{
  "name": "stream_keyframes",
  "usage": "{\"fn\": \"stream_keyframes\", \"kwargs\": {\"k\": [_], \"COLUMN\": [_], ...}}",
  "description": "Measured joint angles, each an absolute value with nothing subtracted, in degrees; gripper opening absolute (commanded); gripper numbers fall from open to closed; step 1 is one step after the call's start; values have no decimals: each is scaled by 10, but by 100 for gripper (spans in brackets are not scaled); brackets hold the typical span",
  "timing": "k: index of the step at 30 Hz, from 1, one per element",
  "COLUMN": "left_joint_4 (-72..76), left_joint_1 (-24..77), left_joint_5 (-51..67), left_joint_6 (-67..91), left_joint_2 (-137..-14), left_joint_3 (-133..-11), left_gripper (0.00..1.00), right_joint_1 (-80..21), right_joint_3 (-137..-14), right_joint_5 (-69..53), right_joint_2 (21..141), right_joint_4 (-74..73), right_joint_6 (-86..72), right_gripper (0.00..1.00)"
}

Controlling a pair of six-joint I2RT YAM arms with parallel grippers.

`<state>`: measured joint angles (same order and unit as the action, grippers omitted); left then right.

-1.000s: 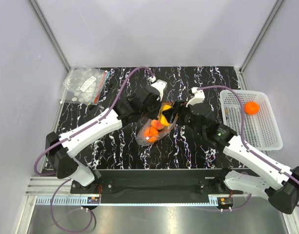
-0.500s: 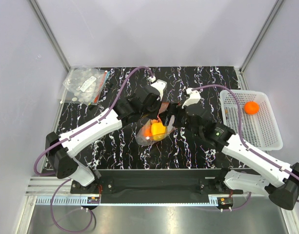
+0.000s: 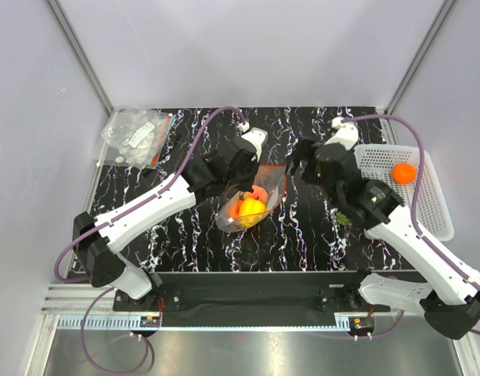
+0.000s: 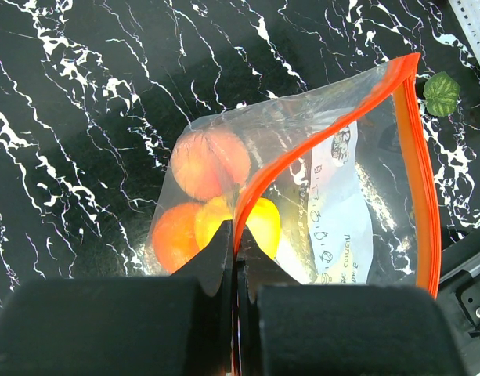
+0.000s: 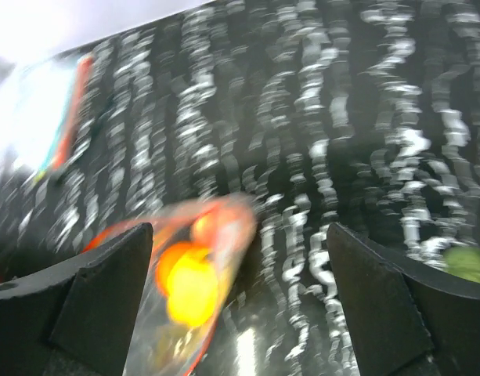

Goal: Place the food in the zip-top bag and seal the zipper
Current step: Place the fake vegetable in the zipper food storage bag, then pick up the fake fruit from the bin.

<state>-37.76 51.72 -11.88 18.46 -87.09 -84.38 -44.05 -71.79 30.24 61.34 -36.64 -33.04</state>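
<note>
The zip-top bag (image 3: 255,205) hangs mouth-up at the middle of the table. My left gripper (image 4: 236,252) is shut on its red-orange zipper (image 4: 259,184), holding one lip while the other lip (image 4: 424,180) bows away, so the mouth stands open. Inside lie a peach-pink fruit (image 4: 211,160), an orange fruit (image 4: 174,235) and a yellow fruit (image 4: 259,227). My right gripper (image 3: 300,166) hovers to the right of the bag, open and holding nothing. Its view is blurred, with the bag and the yellow fruit (image 5: 191,291) low between its fingers (image 5: 99,301).
A white basket (image 3: 427,215) at the right edge holds one orange fruit (image 3: 404,172). A small green leaf (image 3: 343,219) lies on the marble top right of the bag. A pile of spare clear bags (image 3: 138,137) sits at the back left corner.
The yellow fruit has dropped from my right gripper into the bag. That gripper has opened wide and pulled back to the right. The left gripper has held still.
</note>
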Motion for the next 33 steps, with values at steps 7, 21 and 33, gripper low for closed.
{"fn": "stream_keyframes", "kwargs": {"k": [7,21,33], "left_joint_4": [-378,-382,-416], "left_joint_1": [517,517,517], "left_joint_5": [-119,-118,-110], "left_joint_6": [184,184,180], "left_joint_2": [-870,-870,-870], "left_joint_3": [-844,-844,-863], "left_gripper": [0,0,0], "right_joint_1": [-159,187,246], "right_joint_3": [-731,-724,-806], "right_joint_5": [261,187,124], "right_joint_2": [686,855,1077], "right_joint_4": [-400,-337,-256], "right_joint_6": [-310,-319,-324], "right_gripper": [99,99,100]}}
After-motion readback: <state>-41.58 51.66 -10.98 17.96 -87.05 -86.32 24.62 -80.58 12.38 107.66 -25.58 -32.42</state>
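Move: The orange fake vegetable in the white basket lies about 41 cm to the right of the right hand, some 16 cm ahead and 26 cm below; the basket's middle is about 38 cm right and 8 cm ahead. The bagged food is roughly 10 cm to the hand's left and level with it, the broccoli 18 cm right and level, both well below. From the left hand, the orange vegetable is around 54 cm right, 17 cm ahead and 19 cm lower. The orange vegetable near the basket's far right corner draws the empty right hand away from the bag: it sweeps about 38 cm right, swinging forward and sinking over 20 cm, the descent steepest late. The wrist turns clockwise roughly 50 degrees and tips its fingers down, still wide open, ending just short of the vegetable. The left hand keeps its pinch on the bag's edge. ##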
